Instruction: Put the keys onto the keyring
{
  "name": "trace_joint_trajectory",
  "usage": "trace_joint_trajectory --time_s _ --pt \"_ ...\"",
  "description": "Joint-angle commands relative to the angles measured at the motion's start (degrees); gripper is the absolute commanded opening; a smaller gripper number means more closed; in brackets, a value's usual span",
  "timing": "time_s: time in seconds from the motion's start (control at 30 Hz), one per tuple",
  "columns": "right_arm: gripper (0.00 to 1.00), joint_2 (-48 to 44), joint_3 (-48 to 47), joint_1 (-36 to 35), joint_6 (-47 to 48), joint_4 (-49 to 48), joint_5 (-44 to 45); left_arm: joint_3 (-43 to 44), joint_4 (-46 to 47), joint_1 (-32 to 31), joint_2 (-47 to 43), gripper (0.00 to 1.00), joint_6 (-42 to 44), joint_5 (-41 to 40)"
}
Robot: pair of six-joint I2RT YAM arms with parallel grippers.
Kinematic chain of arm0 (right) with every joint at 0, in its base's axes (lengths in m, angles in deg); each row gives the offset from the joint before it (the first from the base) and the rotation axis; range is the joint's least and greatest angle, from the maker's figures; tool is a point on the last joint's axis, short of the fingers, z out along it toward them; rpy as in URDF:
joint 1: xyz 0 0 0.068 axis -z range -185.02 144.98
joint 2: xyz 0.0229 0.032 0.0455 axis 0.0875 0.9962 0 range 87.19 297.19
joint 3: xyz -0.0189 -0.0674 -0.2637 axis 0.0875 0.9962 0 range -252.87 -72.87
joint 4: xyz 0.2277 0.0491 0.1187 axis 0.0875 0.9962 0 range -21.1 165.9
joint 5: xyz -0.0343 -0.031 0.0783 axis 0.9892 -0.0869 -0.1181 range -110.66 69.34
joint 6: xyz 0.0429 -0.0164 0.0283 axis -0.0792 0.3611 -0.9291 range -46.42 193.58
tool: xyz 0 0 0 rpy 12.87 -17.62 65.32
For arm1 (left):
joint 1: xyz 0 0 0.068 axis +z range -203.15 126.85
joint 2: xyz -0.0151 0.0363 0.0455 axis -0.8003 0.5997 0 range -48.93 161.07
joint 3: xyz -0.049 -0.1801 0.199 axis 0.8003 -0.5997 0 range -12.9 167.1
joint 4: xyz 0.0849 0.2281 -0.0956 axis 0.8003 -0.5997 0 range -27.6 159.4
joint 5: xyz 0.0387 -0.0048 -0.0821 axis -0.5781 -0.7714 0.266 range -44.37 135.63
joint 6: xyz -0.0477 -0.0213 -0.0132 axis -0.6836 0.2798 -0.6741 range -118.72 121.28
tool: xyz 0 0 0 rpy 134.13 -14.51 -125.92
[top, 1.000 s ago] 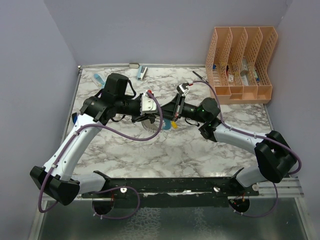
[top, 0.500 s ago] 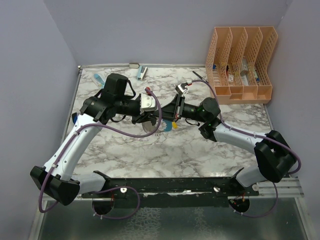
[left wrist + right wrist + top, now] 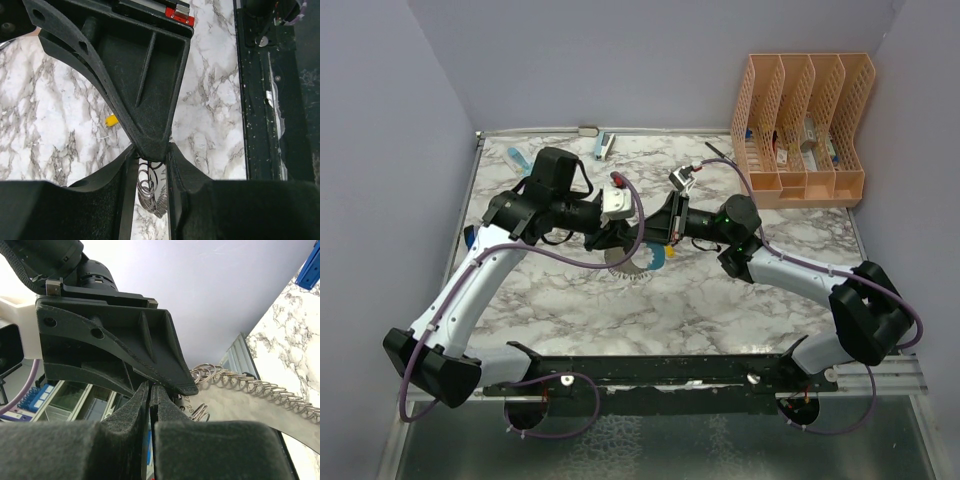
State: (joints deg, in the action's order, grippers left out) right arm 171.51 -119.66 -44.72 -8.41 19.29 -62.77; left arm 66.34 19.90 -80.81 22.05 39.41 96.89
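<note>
The keyring, a gray loop with ribbed wire coils and a light-blue section, hangs at the table's middle under both grippers. My left gripper is shut on it, and its coils show between the two black fingers. My right gripper meets it from the right, one finger reaching down into the left gripper's gap. In the right wrist view the right gripper has its jaws pressed together beside the keyring's coils. A yellow key lies loose on the marble. The black key is hidden.
An orange file organizer stands at the back right. A black pen lies near it. A blue-handled tool and another small item lie along the back edge. The black base rail runs across the front.
Both grippers and the keyring shifted slightly. The ring's light-blue section now shows more under the right gripper, beside the yellow key.
</note>
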Motion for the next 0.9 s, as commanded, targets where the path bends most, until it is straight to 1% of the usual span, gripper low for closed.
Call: trace_joint_trajectory --time_s 0.0,0.13,0.2,0.33,0.5,0.6,0.77,0.87 --pt "0.01 -1.5 -1.4 -0.3 2.5 0.9 -1.1 3.5 -2.7 -0.4 1.6 0.18 -0.4 6.6" --pt "0.01 -2.3 -1.2 -0.2 2.8 1.6 -0.1 3.3 -3.5 -0.4 1.2 0.35 1.4 4.5" --pt "0.01 -3.0 -1.0 -0.2 3.0 2.3 1.0 2.1 -2.9 -0.4 -0.1 0.40 3.0 3.0" --pt "0.01 -4.7 -1.3 -0.2 2.5 4.3 4.6 -0.9 0.6 -0.4 -2.8 0.47 3.2 -0.2" --pt "0.01 -6.6 -1.8 -0.2 0.9 6.7 8.9 -1.4 2.5 -0.5 -3.0 0.50 3.2 -2.7" --pt "0.01 -7.2 -1.4 -0.2 -1.1 7.3 11.1 -2.9 4.5 -0.5 -2.8 0.53 2.3 -3.8" --pt "0.01 -7.7 -0.9 -0.3 -4.9 7.0 12.7 -3.0 7.4 -0.5 -2.0 0.53 1.4 -4.7" --pt "0.01 -8.2 -1.3 -0.3 -5.8 8.4 13.5 -2.2 8.7 -0.5 -1.5 0.54 0.9 -6.1"
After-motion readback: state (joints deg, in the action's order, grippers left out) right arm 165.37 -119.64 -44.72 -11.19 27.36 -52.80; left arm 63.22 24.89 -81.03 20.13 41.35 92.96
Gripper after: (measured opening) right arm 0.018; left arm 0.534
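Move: The keyring's loops sit between the two sets of fingertips, roughly 1 cm right of the left hand and 2 cm below it, and about 1 cm left of and 1 cm below the right hand, level with both fore and aft. From the left hand, the curved silver plate hangs some 2 cm back, straight below by about 7 cm; the yellow tag lies on the table about 8 cm ahead, 8 cm right and 25 cm down. The keyring is let go by the left fingers, which open to about half while the right fingers stay shut on a loop. The right hand then rises about 2 cm with nearly as much forward and a little right, swinging some 10 degrees clockwise. Opened, the left hand eases back slightly, then forward about 2 cm beside the loops. ##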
